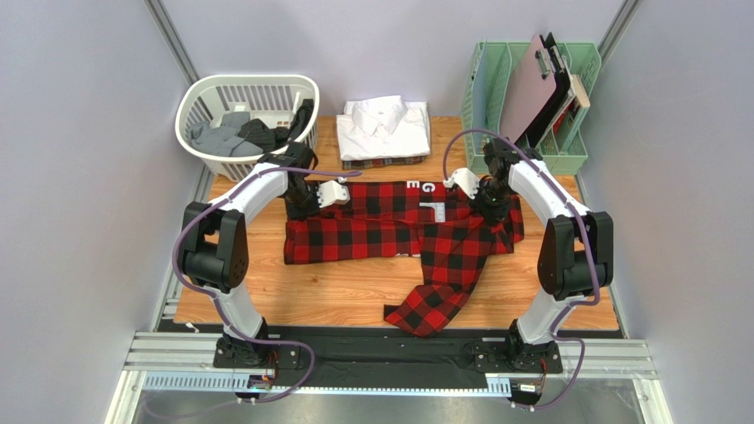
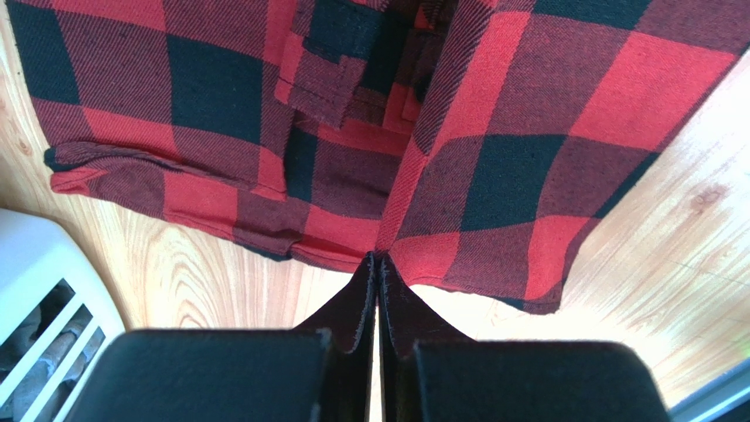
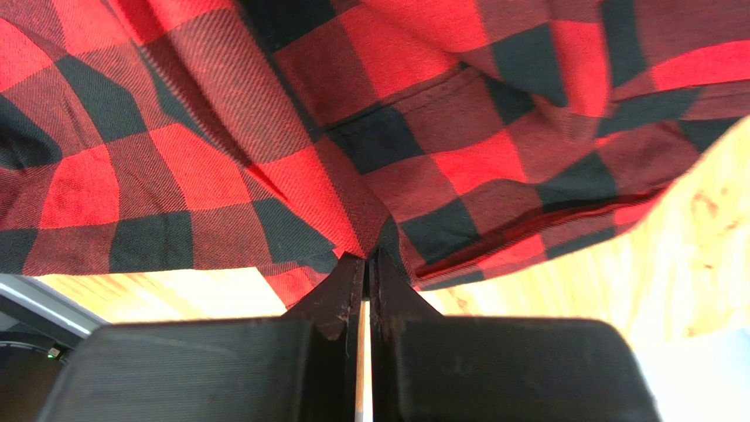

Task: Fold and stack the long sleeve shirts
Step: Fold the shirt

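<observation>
The red-and-black checked flannel shirt (image 1: 372, 231) lies spread across the middle of the wooden table, one sleeve (image 1: 435, 305) trailing toward the front edge. My left gripper (image 1: 301, 201) is at the middle of the shirt's left edge. In the left wrist view it (image 2: 378, 260) is shut on the hem of the flannel shirt (image 2: 528, 167). My right gripper (image 1: 489, 208) is at the far right side. In the right wrist view it (image 3: 368, 258) is shut on a bunched fold of the flannel (image 3: 220, 158). A folded white shirt (image 1: 385, 124) rests on a folded dark plaid shirt (image 1: 380, 162) at the back.
A white laundry basket (image 1: 199, 106) holding grey and dark clothes stands at the back left. A green file rack (image 1: 482, 79) with clipboards stands at the back right. Grey walls close in both sides. Bare wood (image 1: 292, 296) shows along the table's front.
</observation>
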Available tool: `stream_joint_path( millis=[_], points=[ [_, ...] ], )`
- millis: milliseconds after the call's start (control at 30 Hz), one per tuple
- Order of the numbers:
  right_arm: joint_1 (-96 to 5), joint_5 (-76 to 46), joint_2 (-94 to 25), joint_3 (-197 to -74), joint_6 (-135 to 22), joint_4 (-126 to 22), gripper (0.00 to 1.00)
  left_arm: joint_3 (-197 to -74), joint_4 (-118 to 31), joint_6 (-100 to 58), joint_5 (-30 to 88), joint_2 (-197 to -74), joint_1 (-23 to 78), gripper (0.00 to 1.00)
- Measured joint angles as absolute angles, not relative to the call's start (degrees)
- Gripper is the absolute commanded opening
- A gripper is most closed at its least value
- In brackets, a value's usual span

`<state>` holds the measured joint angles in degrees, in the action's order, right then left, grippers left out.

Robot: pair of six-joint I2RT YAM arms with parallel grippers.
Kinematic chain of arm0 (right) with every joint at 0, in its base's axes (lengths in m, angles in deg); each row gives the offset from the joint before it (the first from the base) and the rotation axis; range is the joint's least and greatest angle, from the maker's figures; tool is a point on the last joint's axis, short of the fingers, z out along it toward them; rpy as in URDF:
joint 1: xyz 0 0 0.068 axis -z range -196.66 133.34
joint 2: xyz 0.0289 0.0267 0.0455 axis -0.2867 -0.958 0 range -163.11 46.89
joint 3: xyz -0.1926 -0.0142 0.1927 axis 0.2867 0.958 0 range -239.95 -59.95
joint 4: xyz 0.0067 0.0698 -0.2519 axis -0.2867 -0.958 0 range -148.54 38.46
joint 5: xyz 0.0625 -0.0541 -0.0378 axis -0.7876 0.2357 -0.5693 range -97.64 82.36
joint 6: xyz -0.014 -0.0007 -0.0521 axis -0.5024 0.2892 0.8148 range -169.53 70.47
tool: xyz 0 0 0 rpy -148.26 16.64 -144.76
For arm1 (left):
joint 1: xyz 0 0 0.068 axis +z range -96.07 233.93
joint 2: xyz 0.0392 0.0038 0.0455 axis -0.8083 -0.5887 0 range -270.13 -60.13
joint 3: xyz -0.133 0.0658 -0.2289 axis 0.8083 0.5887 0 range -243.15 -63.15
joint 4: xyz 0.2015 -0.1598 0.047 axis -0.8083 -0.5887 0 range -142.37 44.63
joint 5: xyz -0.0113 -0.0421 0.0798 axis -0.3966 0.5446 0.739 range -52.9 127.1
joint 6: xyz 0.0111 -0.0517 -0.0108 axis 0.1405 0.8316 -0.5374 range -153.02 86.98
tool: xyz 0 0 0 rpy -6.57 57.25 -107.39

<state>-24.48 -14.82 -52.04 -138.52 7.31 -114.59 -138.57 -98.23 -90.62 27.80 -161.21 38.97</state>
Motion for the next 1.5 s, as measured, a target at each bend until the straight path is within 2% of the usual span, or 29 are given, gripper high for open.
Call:
stream_joint_path(
  millis=[400,600,800,967,1100,1133,1200,1233,1433,1500],
  points=[
    [-25.7,-15.24,-51.72,-132.16,7.64,-114.98,0.0,-138.0,-99.48,-92.11,26.2,-162.06,38.99,0.0],
    [-25.74,-15.24,-44.83,-126.54,9.47,-117.32,0.0,-133.08,-101.79,-93.64,24.58,-155.97,39.02,0.0],
    [-25.74,-15.37,-41.07,-126.06,10.33,-118.81,0.0,-131.68,-103.35,-94.36,24.08,-150.83,39.02,0.0],
    [-25.68,-15.5,-45.16,-129.42,9.45,-118.96,0.0,-133.52,-102.8,-93.74,24.98,-153.91,39.02,0.0],
    [-25.59,-15.13,-50.71,-133.64,8.01,-117.63,0.08,-135.77,-100.61,-93.18,26.42,-158.76,39.08,0.0],
    [-25.59,-15.0,-52.09,-134.39,7.55,-117.3,0.16,-135.9,-100.09,-93.11,26.68,-159.68,39.15,0.0],
    [-25.59,-14.63,-54.19,-135.35,6.63,-116.78,0.25,-135.92,-99.35,-92.83,27.01,-161.17,39.34,0.09],
    [-25.59,-14.47,-55.13,-135.54,6.26,-116.49,0.33,-135.92,-99.04,-92.63,27.14,-161.85,39.52,0.16],
    [-24.74,-14.12,-56.85,-135.54,4.1,-116.45,0.44,-135.92,-98.17,-90.27,26.05,-162.48,41.29,0.41],
    [-23.25,-14.71,-56.61,-135.68,3.03,-116.91,0.47,-135.9,-98.17,-88.94,24.89,-162.06,42.32,0.43]
  ],
)
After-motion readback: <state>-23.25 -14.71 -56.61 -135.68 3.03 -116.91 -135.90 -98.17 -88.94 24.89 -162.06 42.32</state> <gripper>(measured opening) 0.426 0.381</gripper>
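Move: Pinched in the shut left fingers is the shirt's left hem corner, and its laying spot on the shirt is almost straight below, about 1 cm back and 3 cm down. The near fold runs roughly 11 cm back, the far edge 7 cm ahead. The right hand holds the other hem corner, its spot some 3 cm back and 4 cm down; the white patch lies 3 cm ahead and 14 cm left of it, the loose sleeve about 19 cm back and 14 cm left. Drawing the pinched hem corners back towards the robot, low over the shirt, both hands sink a little and pull, the left about 5 cm and the right 7 or 8. They rise slightly, return forward some 4 cm, then lower onto the shirt and part their fingers a little under halfway, letting go of the hem; the right fingertips end tilted about 10 degrees towards the base. ##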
